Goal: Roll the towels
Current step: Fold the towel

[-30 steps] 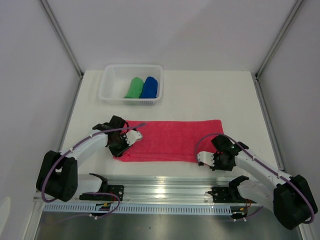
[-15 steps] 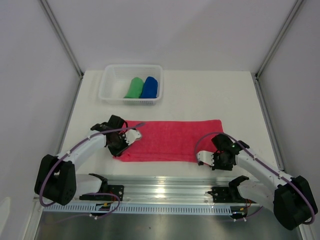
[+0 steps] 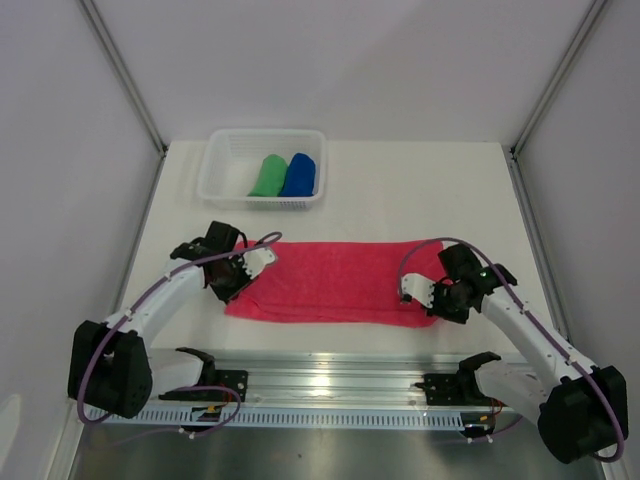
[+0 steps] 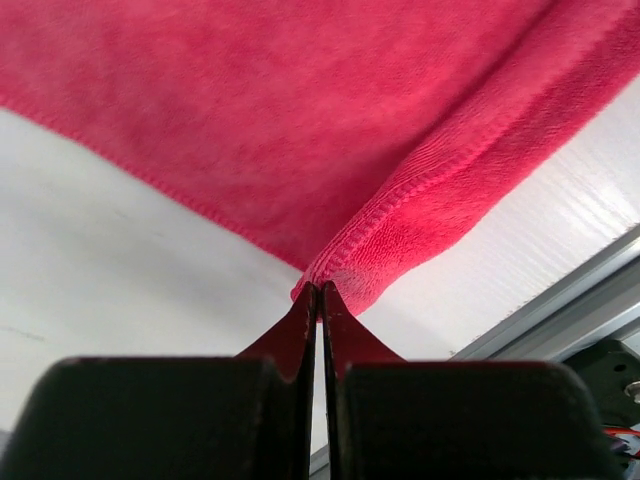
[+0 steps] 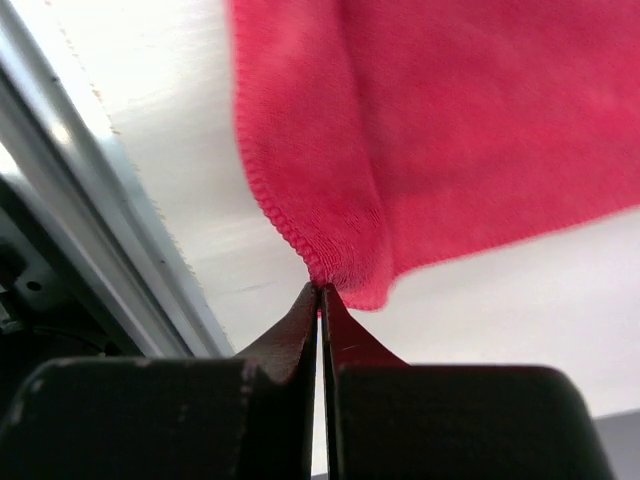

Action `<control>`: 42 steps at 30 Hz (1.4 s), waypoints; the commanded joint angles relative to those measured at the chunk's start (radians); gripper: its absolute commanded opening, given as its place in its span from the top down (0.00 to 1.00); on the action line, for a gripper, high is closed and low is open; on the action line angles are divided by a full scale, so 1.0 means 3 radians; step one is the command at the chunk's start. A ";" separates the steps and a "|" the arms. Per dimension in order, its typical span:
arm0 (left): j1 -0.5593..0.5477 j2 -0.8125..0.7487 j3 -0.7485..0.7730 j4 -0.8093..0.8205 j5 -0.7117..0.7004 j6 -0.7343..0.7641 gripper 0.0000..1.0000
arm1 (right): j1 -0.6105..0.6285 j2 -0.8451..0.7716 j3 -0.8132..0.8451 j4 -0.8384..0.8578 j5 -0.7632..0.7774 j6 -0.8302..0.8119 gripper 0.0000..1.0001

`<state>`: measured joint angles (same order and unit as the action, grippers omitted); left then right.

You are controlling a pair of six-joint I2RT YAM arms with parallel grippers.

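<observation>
A large pink-red towel point(image 3: 330, 282) lies spread flat across the middle of the table. My left gripper point(image 3: 262, 258) is shut on the towel's left near corner point(image 4: 345, 262), with the cloth bunched at the fingertips. My right gripper point(image 3: 412, 290) is shut on the right near corner point(image 5: 335, 255), which is raised slightly off the table. A rolled green towel point(image 3: 268, 176) and a rolled blue towel point(image 3: 300, 174) lie side by side in the white basket point(image 3: 212, 180) at the back left.
An aluminium rail point(image 3: 330, 385) runs along the near table edge just below the towel. Slanted frame posts point(image 3: 125, 75) stand at both back corners, and white walls close in the sides.
My right gripper closed on the towel's right near corner and moved up and away from the rail. The left gripper drew its corner slightly back and to the left.
</observation>
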<state>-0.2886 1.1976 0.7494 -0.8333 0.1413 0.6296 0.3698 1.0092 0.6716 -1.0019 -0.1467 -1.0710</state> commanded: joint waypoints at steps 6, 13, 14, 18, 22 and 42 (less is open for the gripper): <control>0.0169 0.0052 0.0314 0.0144 -0.0134 0.0095 0.99 | -0.0481 0.0067 0.0252 0.0241 -0.0171 -0.0014 1.00; 0.0231 0.0231 0.0416 0.0313 -0.0195 0.0049 0.99 | -0.0670 0.0236 0.0400 0.0685 -0.0217 0.0261 1.00; 0.0251 0.0247 0.0427 0.0328 -0.0205 0.0049 0.99 | -0.0680 0.0281 0.0420 0.0727 -0.0222 0.0287 1.00; 0.0287 0.0298 0.0463 0.0364 -0.0261 0.0049 0.99 | -0.0737 0.0430 0.0522 0.0951 -0.0186 0.0435 1.00; 0.0348 0.0349 0.0498 0.0415 -0.0297 0.0049 0.99 | -0.0757 0.0609 0.0604 0.1141 -0.0120 0.0476 1.00; 0.0440 0.0763 0.0912 0.0599 -0.0415 0.0110 0.99 | -0.0946 0.1212 0.0962 0.1565 0.0121 0.0686 1.00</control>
<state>-0.1711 1.4166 0.9699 -0.6800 0.0326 0.6388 0.0917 1.3560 0.9062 -0.5819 -0.1368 -0.8822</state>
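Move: The red towel's near edge is already pinched by both hands at its corners, off the table; it is being taken to the towel's far edge. From the left hand, the far left corner lies about 15 cm ahead, 2 cm left and 5 cm below, with the white bin's middle some 34 cm ahead and 2 cm right. In the bin, the green roll is roughly 33 cm ahead and 4 cm right. The far right corner is about 19 cm ahead of the right hand, 4 cm right and 5 cm below. The towel's held near edge is carried forward over the lower layer towards its far edge, both hands keeping their pinch, rising a little mostly at the outset. The right hand covers more ground, about 15 cm, drifting slightly right and turning some 25 degrees clockwise; the left goes about 10 cm with a slight leftward drift. Both tilt so the fingertips swing outward. ##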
